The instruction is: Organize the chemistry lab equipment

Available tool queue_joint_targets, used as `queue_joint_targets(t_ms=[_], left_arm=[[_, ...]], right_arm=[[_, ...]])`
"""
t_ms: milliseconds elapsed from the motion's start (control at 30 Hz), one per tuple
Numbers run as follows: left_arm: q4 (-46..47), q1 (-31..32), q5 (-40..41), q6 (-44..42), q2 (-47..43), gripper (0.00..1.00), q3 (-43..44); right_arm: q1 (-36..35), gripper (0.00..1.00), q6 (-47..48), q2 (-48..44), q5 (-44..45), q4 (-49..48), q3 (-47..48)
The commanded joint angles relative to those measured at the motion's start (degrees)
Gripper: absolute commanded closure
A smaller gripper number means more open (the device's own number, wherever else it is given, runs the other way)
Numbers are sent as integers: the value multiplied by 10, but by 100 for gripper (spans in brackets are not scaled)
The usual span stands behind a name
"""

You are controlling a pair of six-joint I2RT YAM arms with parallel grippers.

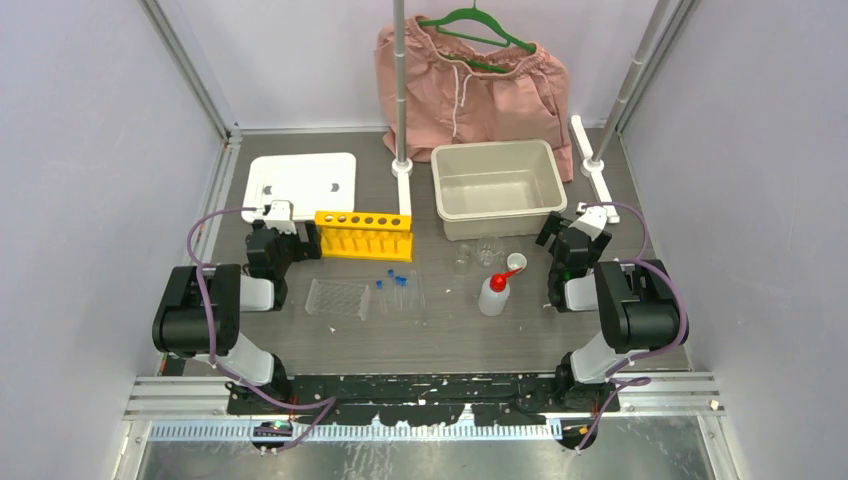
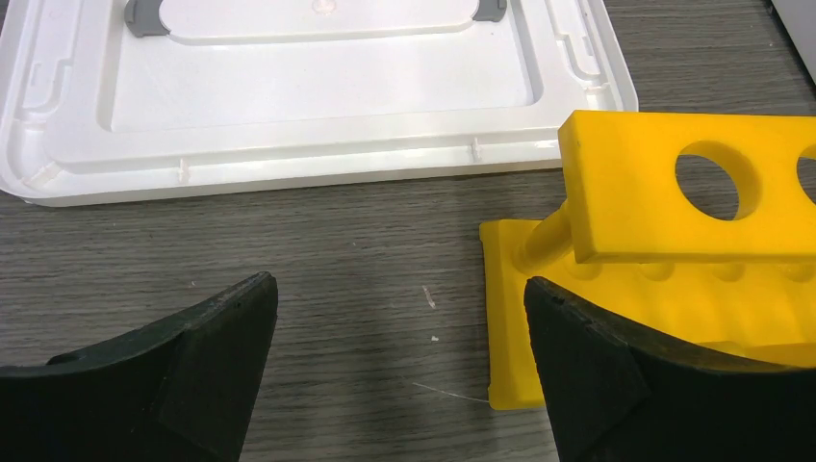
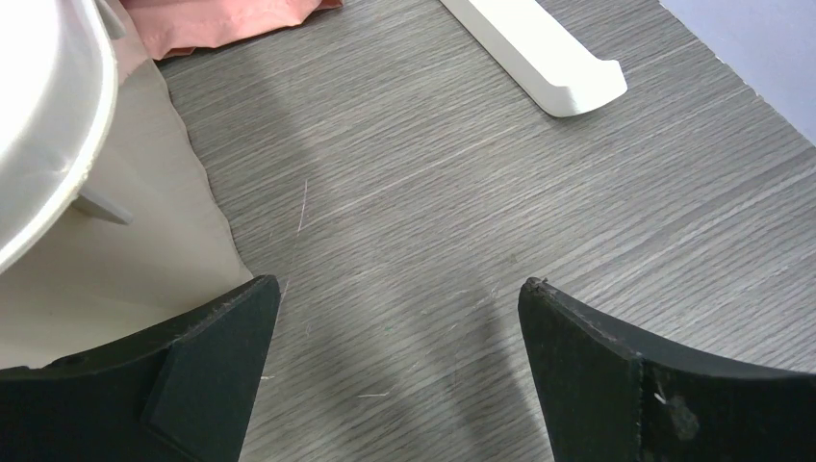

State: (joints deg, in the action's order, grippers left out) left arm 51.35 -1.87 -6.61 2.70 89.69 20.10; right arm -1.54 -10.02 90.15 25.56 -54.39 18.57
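Note:
The yellow test-tube rack point(image 1: 362, 233) stands left of centre, and its left end point(image 2: 664, 192) lies just right of my left gripper point(image 2: 399, 289), which is open over bare table. Several blue-capped tubes point(image 1: 398, 288) lie loose beside the clear plastic tray point(image 1: 338, 298). Two small clear beakers point(image 1: 462, 258) stand near the middle. The white squeeze bottle with red nozzle point(image 1: 494, 293) sits in front of them. My right gripper point(image 3: 399, 289) is open and empty, right of the beige bin point(image 3: 38, 144). In the top view, the left gripper point(image 1: 290, 232) and right gripper point(image 1: 562, 228) flank these things.
A white lid point(image 2: 308, 87) lies flat ahead of the left gripper. The beige bin point(image 1: 497, 187) stands at the back centre. Pink shorts point(image 1: 470, 80) hang behind it. Two upright poles on white feet point(image 3: 539, 53) stand at the back. A small white cup point(image 1: 516, 262) sits near the bottle.

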Motion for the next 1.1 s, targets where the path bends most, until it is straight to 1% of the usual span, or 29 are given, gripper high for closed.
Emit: queue_joint_targets(t_ms=[0,367,400,433,500,533,633,733,833,900,967,1000,1067], left_arm=[[19,2,8,-5,-8,0,13],[17,4,6,-8,-9,0,14],[18,4,7,-8,-9,0,14],[20,4,6,-7,-10,0,11],[6,2,6,-6,-20,0,15],[-13,2,14,-3,-32,0,21],[-99,2,27,2,-71,0,51],[-173,2,33,0,-108,0,77],[-278,-2,24,-9,-148,0,116],[-348,-15,-1,-7,-177,0,146],[-415,-33,-38,-4,-205,0,177],[-452,-40,-57,-5,-214,0,193],[-530,-54,-92,-13,-224,0,231]], right_arm=[[-3,0,-1,-8,3,-27,9],[-3,0,0,-8,3,-28,8],[-3,0,-2,-9,23,-30,7],[-4,0,-11,-21,39,-25,3],[-5,0,-7,-68,29,-24,-17],[-5,0,-7,-93,30,-2,-19],[-5,0,-25,-169,80,112,-5],[-4,0,-59,-241,124,185,-6],[-4,0,-83,-318,143,312,23],[-4,0,-106,-363,165,406,56],[-3,0,-162,-411,186,503,93],[-3,0,-205,-434,197,556,110],[1,0,-348,-469,235,642,139]])
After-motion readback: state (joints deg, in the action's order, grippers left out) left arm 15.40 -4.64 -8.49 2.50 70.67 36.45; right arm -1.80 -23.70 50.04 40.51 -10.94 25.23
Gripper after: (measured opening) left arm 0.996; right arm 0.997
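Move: The blue-capped tubes, likely the left hand's thing, lie about 26 cm to its right and 14 cm back; the yellow rack is some 18 cm right and 1 cm back, the clear rack 11 cm right and 16 cm back, the white lid 12 cm ahead. The wash bottle is roughly 21 cm left of the right hand and 17 cm back, the white cup 15 cm left and 8 cm back, the bin's middle 19 cm left and 10 cm ahead. Both hands hover low. The bin's near right corner is left behind as the right hand climbs about 12 cm, drawing back and somewhat right, its fingers tipping up and swinging roughly 15 degrees clockwise. Beside the yellow rack's left end the left hand lifts almost straight up, its wrist barely turning. Both grippers stay wide open and empty. ##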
